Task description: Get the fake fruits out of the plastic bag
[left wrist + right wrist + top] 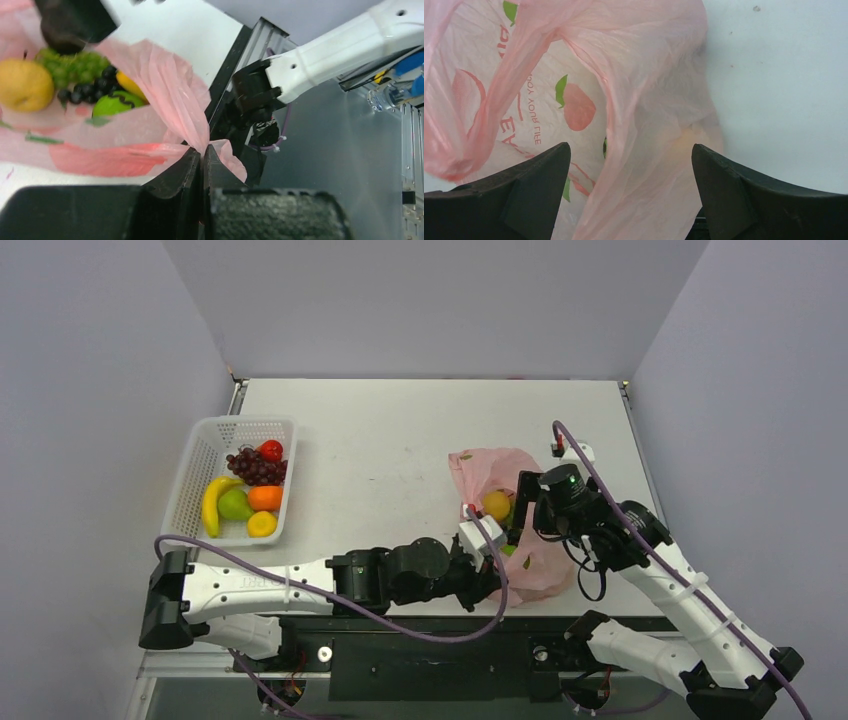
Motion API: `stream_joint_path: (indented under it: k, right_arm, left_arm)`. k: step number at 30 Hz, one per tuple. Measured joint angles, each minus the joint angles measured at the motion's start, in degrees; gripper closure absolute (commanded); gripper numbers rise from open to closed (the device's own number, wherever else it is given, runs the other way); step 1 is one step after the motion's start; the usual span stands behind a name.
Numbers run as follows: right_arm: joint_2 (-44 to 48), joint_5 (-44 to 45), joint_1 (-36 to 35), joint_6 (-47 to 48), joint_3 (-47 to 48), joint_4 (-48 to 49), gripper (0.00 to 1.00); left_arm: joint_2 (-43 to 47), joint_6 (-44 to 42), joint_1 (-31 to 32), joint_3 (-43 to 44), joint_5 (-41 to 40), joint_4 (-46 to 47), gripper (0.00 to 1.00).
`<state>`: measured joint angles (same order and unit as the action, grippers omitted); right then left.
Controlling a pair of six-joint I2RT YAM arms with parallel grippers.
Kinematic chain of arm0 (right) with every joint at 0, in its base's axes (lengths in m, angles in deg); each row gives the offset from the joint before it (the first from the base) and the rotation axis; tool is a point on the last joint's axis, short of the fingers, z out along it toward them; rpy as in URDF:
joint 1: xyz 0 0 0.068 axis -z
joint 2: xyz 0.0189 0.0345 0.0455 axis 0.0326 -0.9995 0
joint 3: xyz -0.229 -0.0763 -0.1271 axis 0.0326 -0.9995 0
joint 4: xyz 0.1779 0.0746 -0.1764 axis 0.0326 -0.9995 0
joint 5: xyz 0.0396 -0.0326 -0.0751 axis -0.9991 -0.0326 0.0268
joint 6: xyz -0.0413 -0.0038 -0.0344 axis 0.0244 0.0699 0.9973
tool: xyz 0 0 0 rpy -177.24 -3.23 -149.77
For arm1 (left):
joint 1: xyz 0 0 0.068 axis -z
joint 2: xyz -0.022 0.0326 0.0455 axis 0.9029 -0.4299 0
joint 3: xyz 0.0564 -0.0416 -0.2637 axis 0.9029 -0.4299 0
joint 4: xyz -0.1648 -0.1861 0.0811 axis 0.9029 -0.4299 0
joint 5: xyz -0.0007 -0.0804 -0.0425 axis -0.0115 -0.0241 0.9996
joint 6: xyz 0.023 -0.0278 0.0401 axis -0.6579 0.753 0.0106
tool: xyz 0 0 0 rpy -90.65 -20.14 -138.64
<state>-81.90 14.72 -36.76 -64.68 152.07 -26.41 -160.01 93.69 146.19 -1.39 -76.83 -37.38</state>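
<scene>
The pink plastic bag lies on the table's right half, mouth open. Fake fruits show inside: a yellow one, green grapes, dark grapes and a green fruit. My left gripper is shut on a fold of the bag's film at its near end. My right gripper stands open right over the bag, with loose film between its fingers and nothing held.
A white mesh basket at the table's left holds a banana, a green pear, an orange, purple grapes, a red fruit and a yellow fruit. The table's near edge and frame lie just on the near side of the left gripper.
</scene>
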Motion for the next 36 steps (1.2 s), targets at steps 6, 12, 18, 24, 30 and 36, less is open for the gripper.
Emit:
stream_joint_path:
  k: [6,12,18,24,30,36]
  right_arm:
    - [-0.7,-3.7,0.0,1.0,-0.8,-1.8,0.13]
    - [-1.4,-6.3,-1.4,1.7,-4.6,-3.0,0.59]
    - [0.1,-4.9,-3.2,1.1,-8.1,-3.0,1.0]
    - [12.2,-6.1,-3.2,1.0,-14.0,3.3,1.0]
    - [17.0,-8.7,-3.4,0.7,-18.5,9.7,1.0]
    - [17.0,-10.6,-3.5,-0.5,-19.7,12.0,1.0]
  left_arm:
    - [-5.0,-5.7,4.2,7.0,-1.0,-1.3,1.0]
    - [-9.6,-7.9,5.0,9.6,-1.4,-4.1,1.0]
    - [-10.3,-7.5,5.0,9.6,-1.1,-6.0,0.68]
    - [-5.1,-4.7,4.4,2.9,0.8,-4.9,0.36]
    - [5.6,-0.2,-3.7,-1.8,3.5,-1.2,0.34]
    - [4.4,1.1,-8.0,0.7,5.8,3.4,0.34]
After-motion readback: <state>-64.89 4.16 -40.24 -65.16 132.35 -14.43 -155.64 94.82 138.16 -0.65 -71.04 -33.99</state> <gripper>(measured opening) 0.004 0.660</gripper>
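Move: The left gripper already holds a gathered piece of the bag's near edge. The bag's right rim, next for the open right gripper, is about 4 cm back from that hand, in line sideways and 6 cm below; from the left hand it is some 9 cm ahead, 5 cm to the right and 8 cm lower. Inside, the round yellow fruit sits around 2 cm ahead, 4 cm left and 17 cm below the right hand; the green melon lies about 9 cm back and 18 cm below it. Draw the left gripper and its pinched plastic about 4 cm right and back, then dip it slightly while the right gripper sinks and draws back about 7 cm to pinch the right rim. Keep that rim shut in the right fingers and ease it up slightly and left; open the left fingers, let go of the plastic, and swing the empty gripper forward, up and left about 10 cm. ##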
